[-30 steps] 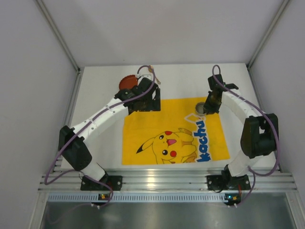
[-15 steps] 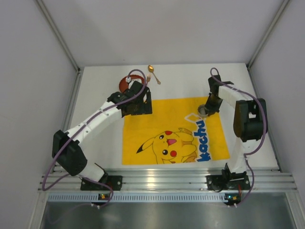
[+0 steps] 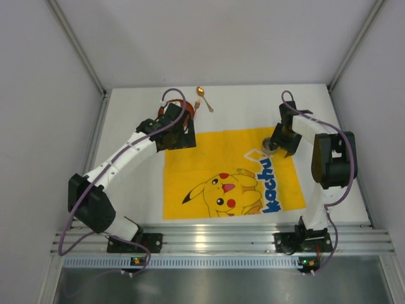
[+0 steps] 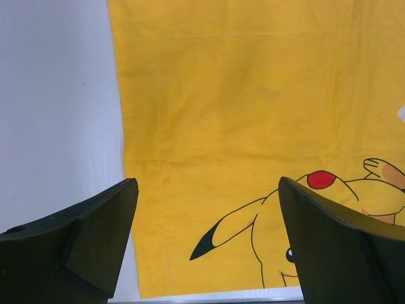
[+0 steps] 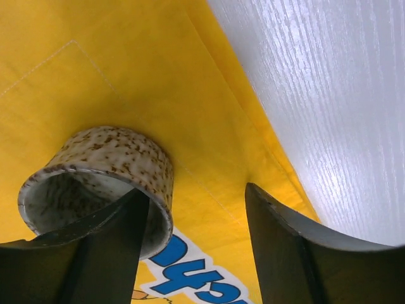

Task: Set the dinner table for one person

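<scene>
A yellow cartoon-printed mat (image 3: 221, 171) lies on the white dinner table (image 3: 240, 107). A speckled beige cup (image 5: 101, 168) stands upright on the mat's far right corner, also seen from above as the cup (image 3: 270, 146). My right gripper (image 5: 193, 190) is open. Its left finger dips inside the cup and its right finger stands apart from the cup wall. My left gripper (image 4: 205, 180) hangs open and empty above the mat's far left part, seen from above as the left gripper (image 3: 175, 137).
A gold spoon (image 3: 204, 99) lies on the table beyond the mat. A red dish (image 3: 189, 106) peeks out behind the left arm, mostly hidden. Aluminium rails (image 3: 221, 240) edge the near side, and grey walls stand left, right and behind.
My right gripper has opened and let go of the cup, which now stands on the mat. My left arm has drawn back and left toward the mat's far corner.
</scene>
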{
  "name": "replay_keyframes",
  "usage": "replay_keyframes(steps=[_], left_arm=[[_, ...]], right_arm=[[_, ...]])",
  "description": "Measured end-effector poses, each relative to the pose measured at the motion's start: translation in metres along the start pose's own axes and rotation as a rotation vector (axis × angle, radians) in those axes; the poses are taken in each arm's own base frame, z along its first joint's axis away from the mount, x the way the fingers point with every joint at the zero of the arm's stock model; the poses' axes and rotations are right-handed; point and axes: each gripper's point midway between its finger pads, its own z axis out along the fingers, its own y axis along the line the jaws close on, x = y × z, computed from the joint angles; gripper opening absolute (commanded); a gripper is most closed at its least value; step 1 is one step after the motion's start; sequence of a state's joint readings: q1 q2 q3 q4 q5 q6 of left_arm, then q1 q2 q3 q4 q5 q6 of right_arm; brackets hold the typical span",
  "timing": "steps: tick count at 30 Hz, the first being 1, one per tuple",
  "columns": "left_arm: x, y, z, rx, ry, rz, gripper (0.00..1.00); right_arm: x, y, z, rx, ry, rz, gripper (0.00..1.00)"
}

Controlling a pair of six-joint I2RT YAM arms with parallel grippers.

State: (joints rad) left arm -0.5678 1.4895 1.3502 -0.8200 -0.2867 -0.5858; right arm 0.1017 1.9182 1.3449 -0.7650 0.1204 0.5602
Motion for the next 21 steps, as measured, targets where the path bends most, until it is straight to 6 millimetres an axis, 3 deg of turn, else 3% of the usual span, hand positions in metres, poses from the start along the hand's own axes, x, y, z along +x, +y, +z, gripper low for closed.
replay_keyframes(steps=[5,9,17,21], left_arm=[[-0.011,0.008,0.009,-0.011,0.009,-0.014,0.98],[-0.037,0.025,0.025,-0.037,-0.003,-0.072,0.98],[-0.097,0.057,0.079,-0.065,-0.023,-0.205,0.97],[-0.116,0.072,0.118,-0.078,-0.020,-0.253,0.95]], right_arm=[[0.001,-0.004,-0.003,0.001,-0.007,0.006,0.67],[-0.003,-0.006,-0.021,-0.012,-0.037,0.008,0.71],[-0.014,-0.009,-0.114,-0.130,-0.205,0.032,0.86],[-0.006,-0.012,-0.145,-0.198,-0.255,0.029,0.93]])
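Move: The red plate I go for with my open left hand lies about 23 cm ahead of it, 5 cm to its left and some 18 cm below. The fork is just right of the plate, 22 cm ahead of that hand and 1 cm to its right; the spoon is 30 cm ahead and 5 cm right. The cup stands level with my right hand, about 4 cm to its left and 2 cm lower, one finger still inside its rim. I draw my right fingers up and off the cup, rising about 14 cm and easing back 3 or 4 cm while they open wider and tilt nearly 20 degrees outward. Meanwhile I swing my left hand, fingers wide, some 16 cm forward and 8 cm left towards the red plate, turning it about 15 degrees counter-clockwise and sinking a little at the end, still short of the plate. ##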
